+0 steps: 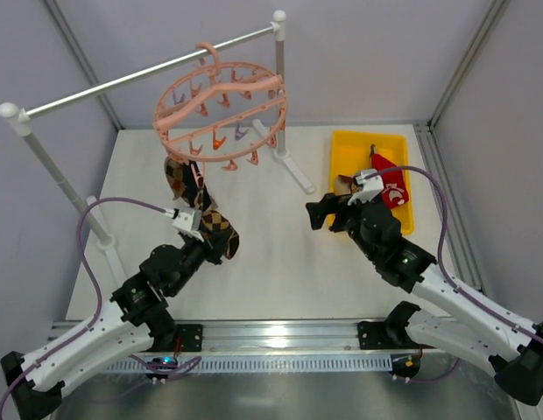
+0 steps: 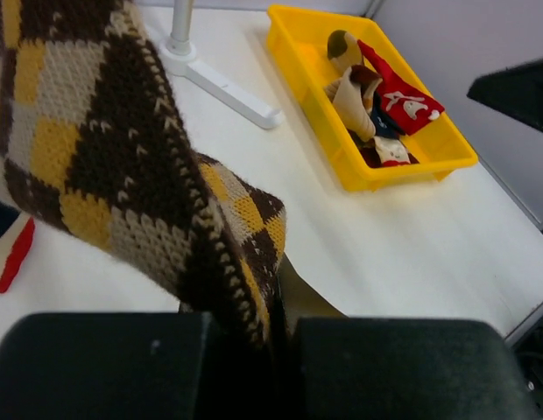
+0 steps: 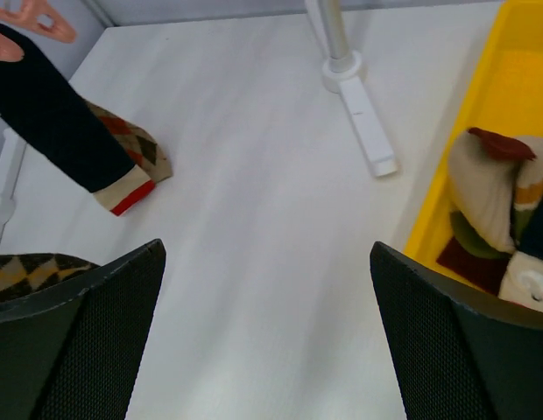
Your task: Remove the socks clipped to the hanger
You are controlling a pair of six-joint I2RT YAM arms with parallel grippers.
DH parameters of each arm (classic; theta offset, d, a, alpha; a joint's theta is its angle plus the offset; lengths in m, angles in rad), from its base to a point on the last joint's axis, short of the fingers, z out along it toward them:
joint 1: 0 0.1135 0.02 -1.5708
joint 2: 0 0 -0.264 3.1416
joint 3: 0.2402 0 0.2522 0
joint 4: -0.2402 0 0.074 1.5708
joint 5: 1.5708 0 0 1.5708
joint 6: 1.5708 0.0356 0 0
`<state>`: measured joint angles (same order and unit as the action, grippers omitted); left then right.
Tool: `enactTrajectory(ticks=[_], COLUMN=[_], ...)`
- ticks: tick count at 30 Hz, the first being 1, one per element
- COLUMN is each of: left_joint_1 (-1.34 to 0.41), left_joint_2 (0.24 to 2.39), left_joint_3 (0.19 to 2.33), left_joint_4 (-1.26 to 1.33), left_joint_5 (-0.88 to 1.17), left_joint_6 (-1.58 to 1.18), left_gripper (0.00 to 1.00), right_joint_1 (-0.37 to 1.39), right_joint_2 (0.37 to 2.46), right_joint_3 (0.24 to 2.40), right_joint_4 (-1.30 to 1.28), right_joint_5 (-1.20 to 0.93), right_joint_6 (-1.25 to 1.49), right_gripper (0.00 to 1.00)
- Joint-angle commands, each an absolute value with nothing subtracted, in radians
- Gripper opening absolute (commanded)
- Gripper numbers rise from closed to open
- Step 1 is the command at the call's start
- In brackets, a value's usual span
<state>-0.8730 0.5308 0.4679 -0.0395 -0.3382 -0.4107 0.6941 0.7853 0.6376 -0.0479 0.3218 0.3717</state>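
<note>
The salmon-pink hanger (image 1: pixel 221 103) hangs by its hook from the grey rail. A brown, yellow and tan argyle sock (image 1: pixel 186 185) droops from under its near-left side, down toward the table. My left gripper (image 1: pixel 217 238) is shut on that sock's lower end; the wrist view shows the knit (image 2: pixel 123 149) pinched between the black jaws (image 2: pixel 276 325). A navy sock with a tan and red edge (image 3: pixel 52 122) hangs from a pink clip (image 3: pixel 31 17), a red-brown argyle sock (image 3: pixel 136 147) behind it. My right gripper (image 1: pixel 324 214) hovers open over bare table (image 3: pixel 267 254).
A yellow tray (image 1: pixel 342 144) at the right holds several socks (image 2: pixel 377 96). The rail's white post foot (image 1: pixel 293 171) lies between hanger and tray, and a second white post (image 1: pixel 44 157) stands at the far left. Grey walls close in three sides.
</note>
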Motion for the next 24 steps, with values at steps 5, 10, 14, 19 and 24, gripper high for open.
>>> enactTrajectory(ticks=[5, 10, 14, 19, 24], left_joint_1=[-0.879, -0.879, -0.879, -0.879, -0.879], left_joint_2=[0.420, 0.414, 0.408, 0.408, 0.429], left_joint_3=[0.373, 0.336, 0.327, 0.331, 0.336], left_joint_4=[-0.057, -0.003, 0.021, 0.025, 0.031], left_joint_5=[-0.126, -0.018, -0.015, -0.034, -0.051], left_joint_6=[-0.382, -0.373, -0.367, -0.361, -0.360], left_gripper=[0.00, 0.00, 0.00, 0.00, 0.00], right_joint_1=[0.890, 0.969, 1.017, 1.078, 1.137], right_joint_2=[0.992, 1.138, 1.216, 1.321, 1.434], right_joint_3=[0.903, 1.052, 1.127, 1.261, 1.400], right_joint_4=[0.080, 0.084, 0.086, 0.048, -0.031], right_joint_5=[0.387, 0.373, 0.360, 0.422, 0.489], right_joint_6=[0.298, 0.278, 0.287, 0.249, 0.212], right_gripper=[0.98, 0.98, 0.98, 0.97, 0.91])
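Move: The clip holding the argyle sock's cuff hangs from the hanger's near rim about 28 cm to the right hand's left, some 4 cm farther out and 13 cm higher. An empty pink clip is about 5 cm to the right of it, and the hanging navy sock some 5 cm beyond it and 4 cm to its left, with its middle roughly 13 cm lower. The left hand already grips the argyle sock's lower part; the clip is about 14 cm ahead of that hand, 4 cm left and 14 cm above. The right hand sweeps quickly left by about 21 cm and rises some 10 cm towards the argyle sock's clip and cuff, turning about 20 degrees counter-clockwise with its fingers still wide open, having only begun to close. Meanwhile the left hand keeps its pinch on the sock's lower part and draws it back about 4 cm, down and a little right, away from the clip, turning clockwise some 15 degrees and then holding it there. ##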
